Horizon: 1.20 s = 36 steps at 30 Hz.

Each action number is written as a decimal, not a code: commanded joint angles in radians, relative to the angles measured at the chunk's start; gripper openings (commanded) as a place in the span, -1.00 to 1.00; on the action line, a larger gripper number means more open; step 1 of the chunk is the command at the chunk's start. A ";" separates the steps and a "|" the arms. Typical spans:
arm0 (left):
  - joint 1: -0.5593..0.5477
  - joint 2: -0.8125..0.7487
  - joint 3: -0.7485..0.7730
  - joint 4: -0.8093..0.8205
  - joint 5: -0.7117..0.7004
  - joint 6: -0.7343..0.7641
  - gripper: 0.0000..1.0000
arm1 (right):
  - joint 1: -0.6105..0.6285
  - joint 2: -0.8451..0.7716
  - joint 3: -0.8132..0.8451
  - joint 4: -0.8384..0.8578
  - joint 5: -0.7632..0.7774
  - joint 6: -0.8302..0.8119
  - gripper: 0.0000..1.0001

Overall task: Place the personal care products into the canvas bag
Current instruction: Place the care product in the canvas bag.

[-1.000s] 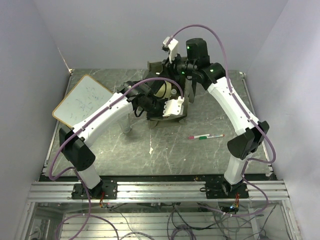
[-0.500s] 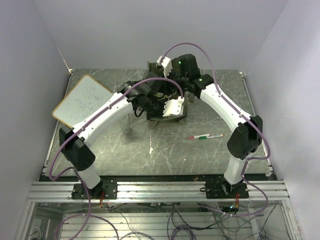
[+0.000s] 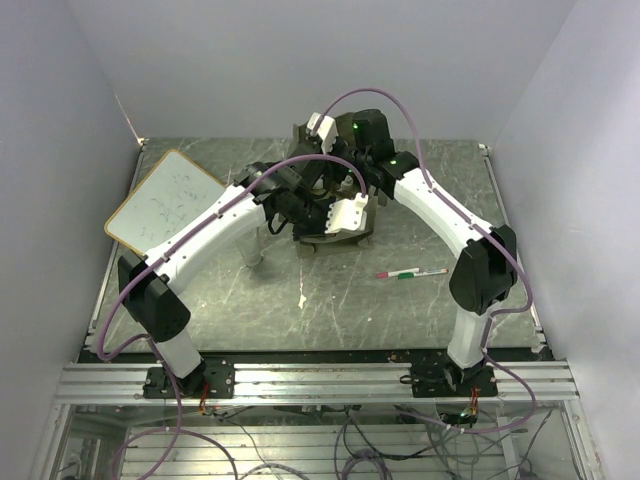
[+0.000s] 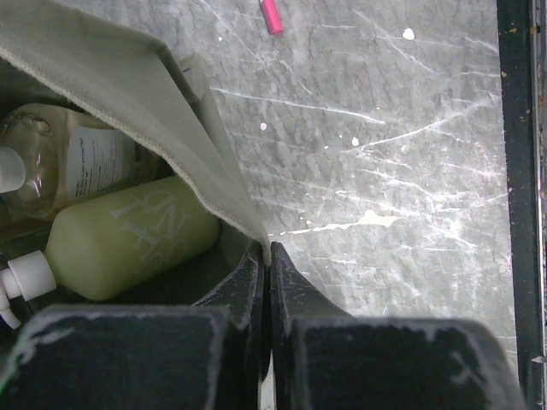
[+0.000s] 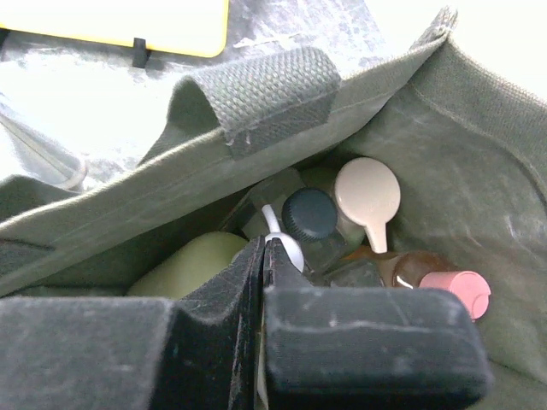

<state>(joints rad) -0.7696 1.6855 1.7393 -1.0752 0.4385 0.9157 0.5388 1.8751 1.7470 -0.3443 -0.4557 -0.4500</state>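
Note:
The olive canvas bag [image 3: 345,240] stands at the table's middle back, mostly hidden under both wrists. My left gripper [image 4: 268,248] is shut on the bag's rim [image 4: 154,111], and the fabric edge runs in between its fingertips. Inside the bag lie a yellow-green bottle [image 4: 128,239] with a white cap [image 4: 30,273] and a clear bottle [image 4: 77,162]. My right gripper [image 5: 265,243] hangs shut over the bag's open mouth with nothing in it. Below it I see a black lid [image 5: 309,213], a cream pump top [image 5: 367,192], a pink-capped amber bottle [image 5: 457,290] and a yellow-green bottle [image 5: 184,265].
A red-and-white pen [image 3: 412,272] and a green-and-white pen lie on the table right of the bag. The wood-framed whiteboard [image 3: 165,200] lies at the left. A small white mark [image 3: 302,297] is on the table in front of the bag. A bag handle [image 5: 265,90] arches over the left wall.
The right arm has come down and in over the bag's mouth, and its jaws have shut. The left arm holds still on the rim.

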 commanded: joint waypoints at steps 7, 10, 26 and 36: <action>-0.012 -0.077 -0.001 -0.053 0.084 -0.017 -0.86 | 0.004 0.032 0.025 -0.010 -0.014 -0.062 -1.00; -0.012 -0.081 -0.010 -0.056 0.080 -0.011 -0.86 | 0.002 0.024 0.047 -0.060 -0.049 -0.063 -1.00; -0.002 -0.085 -0.041 -0.069 0.098 0.009 -0.86 | -0.011 0.037 0.071 -0.085 -0.088 0.215 -0.10; 0.003 -0.086 -0.043 -0.066 0.112 0.010 -0.86 | -0.011 0.115 0.129 -0.078 0.047 0.297 0.26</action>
<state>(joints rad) -0.7601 1.6535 1.6966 -1.0756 0.4507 0.9325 0.5312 1.9594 1.8484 -0.4431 -0.4801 -0.2123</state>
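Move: The green pump bottle lies loose in the bag, its middle about 12 cm below the right hand, 3 cm back and 2 cm to the left. From that hand the dark-capped bottle is some 4 cm ahead and 4 cm left, the pale pump head 7 cm ahead and 3 cm left, the pink-capped bottle 5 cm ahead and 4 cm right, all roughly 9 cm lower. The left hand has the green bottle about 10 cm ahead, 1 cm left and 11 cm below. Dip the right gripper a centimetre or two, still shut, then draw it back some 3 cm while spreading the fingers to over half open and tipping them about 15 degrees more downward. Bring it forward again and slightly lower, so the open fingers face the green bottle's white pump head. Keep the left fingers pinched on the bag's near rim. ##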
